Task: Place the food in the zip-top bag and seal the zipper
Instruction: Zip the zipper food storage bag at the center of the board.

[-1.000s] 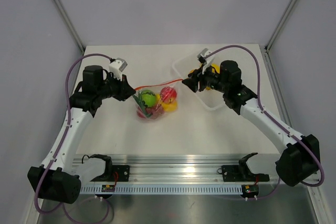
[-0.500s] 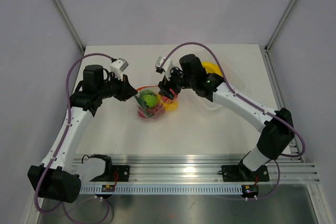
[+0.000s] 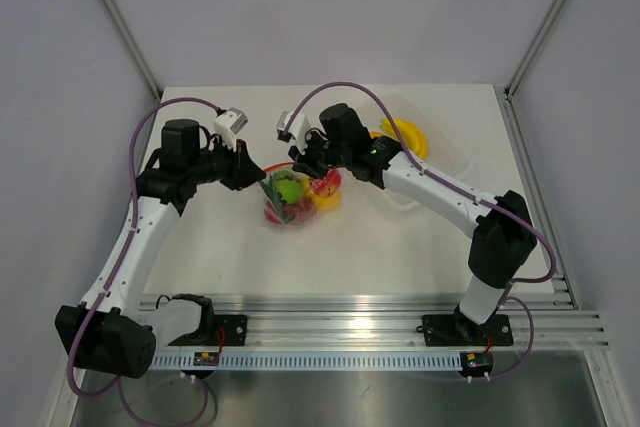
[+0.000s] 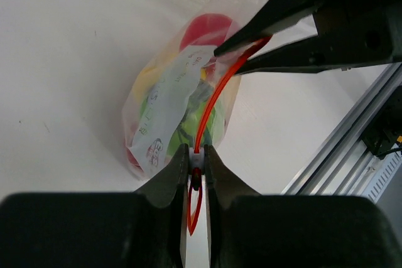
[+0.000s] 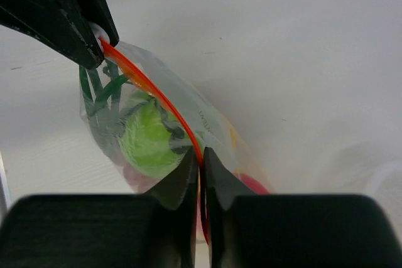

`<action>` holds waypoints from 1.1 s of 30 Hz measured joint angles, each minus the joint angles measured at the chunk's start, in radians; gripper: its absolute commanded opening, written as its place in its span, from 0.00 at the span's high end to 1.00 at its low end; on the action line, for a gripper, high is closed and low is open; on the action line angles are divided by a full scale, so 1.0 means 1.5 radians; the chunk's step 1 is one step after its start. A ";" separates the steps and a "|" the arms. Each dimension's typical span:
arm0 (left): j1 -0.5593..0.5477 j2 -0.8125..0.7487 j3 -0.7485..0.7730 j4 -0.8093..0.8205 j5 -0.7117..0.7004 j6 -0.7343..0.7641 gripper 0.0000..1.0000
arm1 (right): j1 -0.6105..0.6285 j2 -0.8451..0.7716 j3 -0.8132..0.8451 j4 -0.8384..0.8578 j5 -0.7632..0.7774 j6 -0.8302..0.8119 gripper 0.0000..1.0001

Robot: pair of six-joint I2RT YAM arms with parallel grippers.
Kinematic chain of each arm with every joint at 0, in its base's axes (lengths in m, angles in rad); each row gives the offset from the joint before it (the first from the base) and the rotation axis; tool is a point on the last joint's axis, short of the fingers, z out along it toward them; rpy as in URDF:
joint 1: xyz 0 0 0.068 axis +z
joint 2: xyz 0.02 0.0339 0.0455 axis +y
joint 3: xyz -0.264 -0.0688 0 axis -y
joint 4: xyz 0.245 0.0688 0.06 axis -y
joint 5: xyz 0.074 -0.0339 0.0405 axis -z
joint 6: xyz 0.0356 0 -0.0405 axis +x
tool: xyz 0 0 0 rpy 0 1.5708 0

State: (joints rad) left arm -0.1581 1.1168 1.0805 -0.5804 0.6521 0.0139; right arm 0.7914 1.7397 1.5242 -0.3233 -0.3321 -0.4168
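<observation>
The clear zip-top bag [image 3: 293, 199] hangs just above the table's middle, holding food: a green round fruit [image 5: 147, 139], green stalks [image 5: 99, 92], a red fruit [image 4: 207, 28] and yellow pieces. Its orange-red zipper [image 4: 217, 95] stretches between both grippers. My left gripper [image 4: 196, 152] is shut on the zipper's left end, at a small white piece. Further right, my right gripper [image 5: 201, 154] is shut on the strip, above the fruit. In the top view the left gripper [image 3: 255, 170] and the right gripper [image 3: 300, 163] sit close together over the bag.
A translucent white tray [image 3: 440, 159] stands at the right back with a yellow banana [image 3: 408, 135] in it. The aluminium rail [image 3: 330, 322] runs along the near edge. Grey walls close in the table on three sides.
My right gripper has left the tray side, swung left toward the left gripper, opened on the way and closed on the zipper. The left gripper has kept its hold.
</observation>
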 measured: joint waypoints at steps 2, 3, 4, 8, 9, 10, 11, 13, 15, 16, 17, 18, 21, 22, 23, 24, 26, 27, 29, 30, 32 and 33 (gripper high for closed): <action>0.000 0.000 0.000 0.000 0.003 0.000 0.99 | 0.000 0.000 0.000 0.006 -0.001 0.003 1.00; 0.000 0.000 0.001 -0.001 0.003 0.000 0.99 | 0.001 0.001 0.000 0.009 0.000 0.008 1.00; 0.000 0.000 0.002 -0.001 0.003 0.001 1.00 | 0.001 0.001 -0.001 0.013 0.001 0.010 1.00; 0.000 0.000 0.005 -0.002 0.004 0.005 1.00 | 0.001 0.000 -0.025 0.057 0.007 0.016 1.00; 0.000 0.000 0.005 -0.003 0.003 0.005 1.00 | 0.001 -0.001 -0.032 0.066 0.011 0.018 1.00; 0.000 0.000 0.005 -0.004 0.003 0.006 1.00 | 0.001 -0.004 -0.041 0.078 0.015 0.020 1.00; 0.000 0.000 0.005 -0.005 0.003 0.008 0.99 | 0.002 -0.008 -0.052 0.090 0.020 0.023 1.00; -0.001 0.000 0.005 -0.006 0.003 0.008 0.97 | 0.002 -0.021 -0.076 0.115 0.025 0.032 1.00; -0.001 -0.001 0.005 -0.005 0.002 0.008 0.95 | 0.001 -0.037 -0.099 0.136 0.027 0.045 1.00; -0.002 -0.002 0.005 -0.003 0.002 0.008 0.94 | 0.000 -0.045 -0.110 0.145 0.026 0.052 1.00; -0.002 -0.003 0.005 0.000 0.002 0.008 0.94 | -0.002 -0.052 -0.119 0.154 0.025 0.058 1.00; -0.004 -0.005 0.005 0.003 0.002 0.008 0.93 | -0.003 -0.058 -0.126 0.161 0.023 0.064 1.00; -0.005 -0.012 0.005 0.007 0.002 0.005 0.72 | -0.005 -0.070 -0.136 0.169 0.022 0.072 1.00; -0.005 -0.015 0.005 0.009 0.002 0.005 0.67 | -0.005 -0.073 -0.138 0.168 0.023 0.074 1.00; -0.004 -0.018 0.005 0.009 -0.002 0.003 0.62 | -0.006 -0.075 -0.139 0.168 0.025 0.074 1.00; -0.003 -0.021 0.005 0.010 -0.003 0.000 0.59 | -0.010 -0.077 -0.141 0.168 0.025 0.077 1.00; 0.001 -0.025 0.007 0.009 -0.004 -0.008 0.58 | -0.021 -0.079 -0.144 0.168 0.030 0.079 1.00; 0.001 -0.025 0.011 0.009 -0.004 -0.013 0.58 | -0.025 -0.079 -0.145 0.168 0.032 0.082 1.00; 0.001 -0.025 0.018 0.010 -0.006 -0.019 0.58 | -0.032 -0.079 -0.146 0.168 0.036 0.084 1.00; 0.001 -0.025 0.022 0.010 -0.007 -0.023 0.58 | -0.033 -0.080 -0.148 0.168 0.036 0.084 1.00; 0.001 -0.026 0.030 0.011 -0.011 -0.029 0.58 | -0.033 -0.081 -0.150 0.167 0.036 0.085 1.00; 0.001 -0.027 0.032 0.012 -0.014 -0.032 0.57 | -0.033 -0.081 -0.151 0.167 0.036 0.085 1.00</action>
State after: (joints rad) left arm -0.1566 1.0756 1.1290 -0.5617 0.6312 -0.0334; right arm 0.7425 1.6184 1.2976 -0.0727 -0.2783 -0.2893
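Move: The right fingers straddle the bag's red zipper strip, practically at the fingertips; the white zipper slider lies about 7 cm to their left and 2 cm back, still held by the left fingers. From the right hand the green vegetable is roughly 4 cm back, 2 cm left; the red fruit 3 cm back, 6 cm right; the yellow pepper 7 cm back, 6 cm right, all some 6 cm lower. From the left hand, that pinch spot is 7 cm to the right and 2 cm ahead. The right fingers close the rest of the way and pinch the red zipper strip above the food, ease slightly left and forward, then draw the strip about 3 cm to the right and a little forward, away from the left hand, while the wrist turns some 10 degrees. The left hand holds the slider end nearly still through the first half, then opens partway, lets go of it and lifts about 3 cm clear, leaving the right pinch as the only hold. ##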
